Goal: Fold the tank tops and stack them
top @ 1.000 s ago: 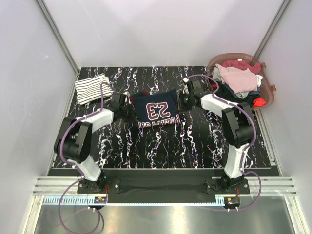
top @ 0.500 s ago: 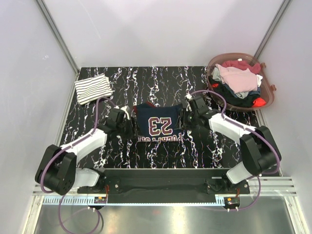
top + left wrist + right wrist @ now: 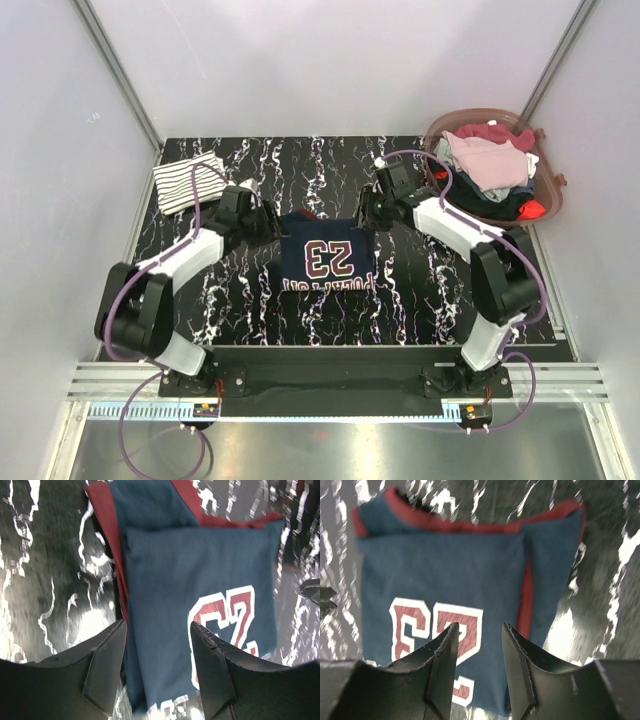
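The navy tank top (image 3: 325, 252), with red trim and a "23" print, lies folded into a rectangle in the middle of the table. The striped tank top (image 3: 188, 181) lies folded at the far left corner. My left gripper (image 3: 268, 226) hovers open at the navy top's far left corner, and my right gripper (image 3: 363, 216) hovers open at its far right corner. In the left wrist view the open gripper (image 3: 157, 630) frames the navy cloth (image 3: 200, 570) below it. The right wrist view has the same: open gripper (image 3: 480, 627) above the cloth (image 3: 445, 570), nothing pinched.
A brown basket (image 3: 556, 196) at the back right holds a heap of pink, red and dark clothes (image 3: 488, 160). The black marbled tabletop (image 3: 420, 300) is bounded by metal rails at the sides and by the arm bases at the near edge.
Both grippers were shut on the navy top's edges a second ago; they have opened and let it go. The top now lies folded flat, and both arms have drawn back toward its far corners.
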You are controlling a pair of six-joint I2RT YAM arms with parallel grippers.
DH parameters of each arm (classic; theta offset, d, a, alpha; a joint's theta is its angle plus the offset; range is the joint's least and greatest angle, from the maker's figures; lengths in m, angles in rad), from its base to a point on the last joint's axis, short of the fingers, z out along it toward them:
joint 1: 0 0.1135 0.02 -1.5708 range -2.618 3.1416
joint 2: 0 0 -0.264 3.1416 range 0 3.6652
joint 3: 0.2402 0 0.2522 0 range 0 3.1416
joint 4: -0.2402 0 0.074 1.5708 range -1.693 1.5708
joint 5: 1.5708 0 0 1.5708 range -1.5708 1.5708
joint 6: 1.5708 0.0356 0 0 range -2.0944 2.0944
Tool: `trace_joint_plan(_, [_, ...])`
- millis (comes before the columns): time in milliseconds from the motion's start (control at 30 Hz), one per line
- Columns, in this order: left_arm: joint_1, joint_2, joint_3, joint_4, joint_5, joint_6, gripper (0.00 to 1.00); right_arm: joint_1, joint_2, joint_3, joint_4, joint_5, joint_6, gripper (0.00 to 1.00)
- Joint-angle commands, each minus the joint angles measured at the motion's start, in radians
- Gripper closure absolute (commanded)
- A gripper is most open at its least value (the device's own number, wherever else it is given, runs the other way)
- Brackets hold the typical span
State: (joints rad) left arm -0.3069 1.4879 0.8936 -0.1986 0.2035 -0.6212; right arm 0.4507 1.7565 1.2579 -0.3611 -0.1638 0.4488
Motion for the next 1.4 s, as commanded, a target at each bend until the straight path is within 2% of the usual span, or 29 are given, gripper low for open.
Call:
trace_joint_plan(0, [0.011, 0.08, 0.054, 0.088, 0.0, -0.005, 0.42, -0.023, 0.075, 0.09, -0.033, 0.041, -0.021, 0.53])
trace_joint_plan(367, [0.012, 0.253, 0.165, 0.117, 0.03, -0.003, 0.49, -0.044, 0.221, 0.193, -0.05, 0.044, -0.047, 0.54])
trace_joint_plan(600, [0.012, 0.307, 0.208, 0.113, 0.031, 0.002, 0.7, -0.046, 0.264, 0.207, -0.021, -0.014, -0.041, 0.61])
trace_joint_plan(667, [0.011, 0.322, 0.222, 0.111, 0.028, 0.003, 0.75, -0.046, 0.279, 0.222, -0.025, -0.023, -0.041, 0.65])
trace_joint_plan(767, [0.012, 0.341, 0.246, 0.096, 0.039, 0.011, 0.9, -0.046, 0.281, 0.227, -0.022, -0.042, -0.045, 0.87])
trace_joint_plan(800, [0.011, 0.339, 0.251, 0.091, 0.043, 0.014, 0.99, -0.043, 0.27, 0.219, -0.016, -0.043, -0.047, 0.94])
trace_joint_plan(833, [0.011, 0.315, 0.246, 0.091, 0.045, 0.014, 1.0, -0.044, 0.24, 0.193, -0.007, -0.039, -0.05, 1.0])
trace_joint_plan(1133, [-0.035, 0.069, 0.14, 0.122, -0.065, 0.052, 1.0, -0.046, -0.011, 0.0, 0.094, 0.073, -0.035, 1.0])
trace_joint_plan(1367, [-0.037, 0.098, 0.179, 0.166, -0.049, 0.058, 1.0, -0.046, -0.037, -0.029, 0.12, 0.142, -0.03, 1.0])
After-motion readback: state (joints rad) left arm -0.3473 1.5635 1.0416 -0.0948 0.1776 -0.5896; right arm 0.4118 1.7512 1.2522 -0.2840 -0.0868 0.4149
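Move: Ahead of the left hand by about 6 cm, 2 cm to its right and 5 cm below, lies the left far corner of the folded navy tank top. Its right far corner is some 4 cm straight ahead of the right hand and 6 cm below. The number 23 lies about 6 cm back and 10 cm right of the left hand. The striped stack is about 20 cm left and 11 cm ahead of the left hand; the clothes bin, 28 cm right and 13 cm ahead of the right hand. Reaching forward and down about 5 cm, both half-open grippers come onto the tank top's far folded edge, one at each corner, and shut to pinch the upper cloth. Then both lift, the left some 9 cm and the right about 7, drifting slightly right while the fingers tip up roughly 10 to 15 degrees from their gripping pose. ##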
